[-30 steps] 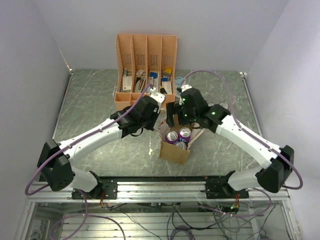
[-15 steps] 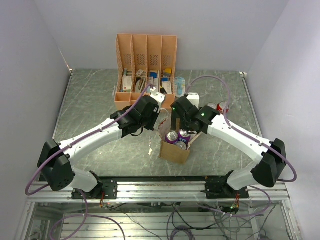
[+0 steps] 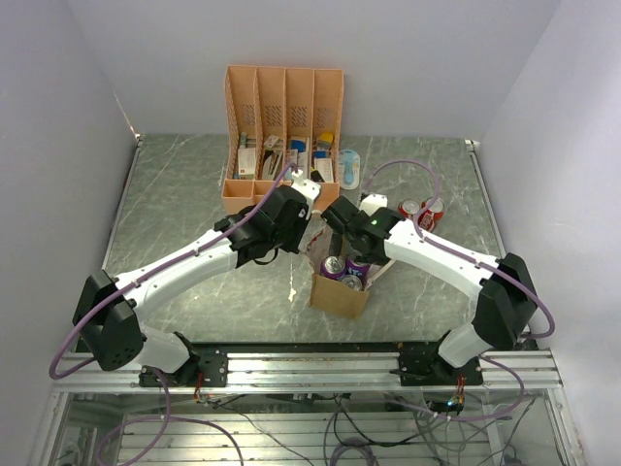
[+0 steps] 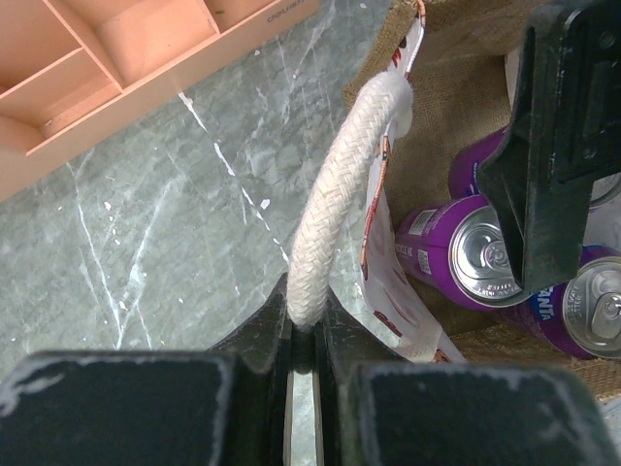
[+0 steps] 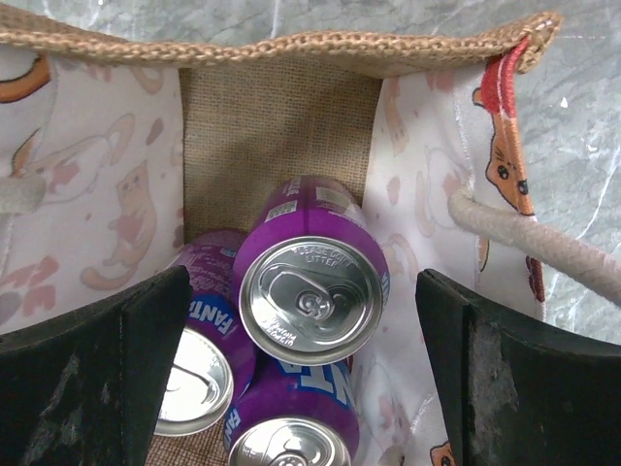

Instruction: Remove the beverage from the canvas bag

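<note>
The tan canvas bag [image 3: 338, 295] stands open at the table's near middle, with three purple beverage cans [image 3: 336, 264] inside. My left gripper [image 3: 309, 227] is shut on the bag's white rope handle [image 4: 342, 194], which runs up from between its jaws [image 4: 306, 330]. My right gripper [image 3: 343, 245] is open and points down into the bag's mouth. In the right wrist view its fingers [image 5: 116, 340] stand either side of the topmost purple can [image 5: 310, 291], touching nothing. Two more purple cans [image 5: 199, 374] lie lower in the bag [image 5: 281, 116].
A salmon-pink slotted organizer [image 3: 284, 126] with small boxes stands at the back. Two red cans [image 3: 420, 209] stand on the table to the right of the bag. A light blue item [image 3: 349, 167] lies beside the organizer.
My right gripper has moved down over the bag's open mouth. The left gripper and the bag have not moved.
</note>
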Robot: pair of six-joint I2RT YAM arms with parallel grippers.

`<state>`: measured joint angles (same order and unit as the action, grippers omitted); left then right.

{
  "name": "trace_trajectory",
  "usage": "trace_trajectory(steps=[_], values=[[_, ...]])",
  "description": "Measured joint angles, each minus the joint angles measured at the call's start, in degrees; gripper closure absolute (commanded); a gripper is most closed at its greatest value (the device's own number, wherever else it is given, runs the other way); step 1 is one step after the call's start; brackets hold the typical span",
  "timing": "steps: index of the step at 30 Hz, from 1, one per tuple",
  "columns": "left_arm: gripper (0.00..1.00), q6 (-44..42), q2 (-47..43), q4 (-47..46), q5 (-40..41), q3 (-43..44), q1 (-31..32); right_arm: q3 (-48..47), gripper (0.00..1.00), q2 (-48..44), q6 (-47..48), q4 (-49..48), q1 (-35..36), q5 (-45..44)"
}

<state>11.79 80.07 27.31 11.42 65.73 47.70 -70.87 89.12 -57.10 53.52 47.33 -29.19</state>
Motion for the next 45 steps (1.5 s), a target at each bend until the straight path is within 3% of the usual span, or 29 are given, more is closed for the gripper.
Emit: trace_trajectory(steps=[8,17,24,30,39,45], values=[[0.93,-0.02,0.0,0.0,0.0,0.0,0.02,2.34,0.01,1.09,-2.08,-1.57,-0.13,-0.7],[0.93,-0.02,0.0,0.02,0.39,0.0,0.02,4.83,0.09,3.19,-3.17,-5.18,-0.26,0.68],[0.93,-0.04,0.26,0.02,0.44,0.0,0.13,4.83,0.44,4.24,-4.13,-5.29,-0.5,0.59],[0.93,-0.04,0.31,0.04,0.46,0.0,0.13,5.29,0.81,1.9,-3.76,-4.72,-0.5,0.94],[0.93,-0.04,0.31,0.04,0.46,0.0,0.13,8.72,1.0,-11.23,-1.79,-7.93,-0.81,2.29],[0.93,-0.04,0.31,0.04,0.46,0.0,0.13,10.43,1.0,-14.62,-0.35,-10.84,-1.25,4.76]])
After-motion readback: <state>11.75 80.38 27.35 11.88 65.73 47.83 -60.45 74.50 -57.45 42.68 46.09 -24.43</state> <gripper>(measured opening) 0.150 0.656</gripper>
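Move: The Fanta can to take is in the bag almost under the open right fingers, its middle about 7 cm below them and 1 cm ahead. A second Fanta can leans some 6 cm to the right hand's left and 2 cm back; the near Fanta can is about 6 cm back and 2 cm left, both roughly 8 cm down. From the left hand, the can to take lies about 16 cm right, 4 cm back and 10 cm lower. Sink the open right gripper about 4.5 cm into the bag, one finger either side of the farthest Fanta can, and close until both pinch the can's sides below its lid. Then lift it roughly 7 cm, tilting the wrist some 15 degrees, mostly left side up. Keep the left gripper still, pinching the bag's handle. ##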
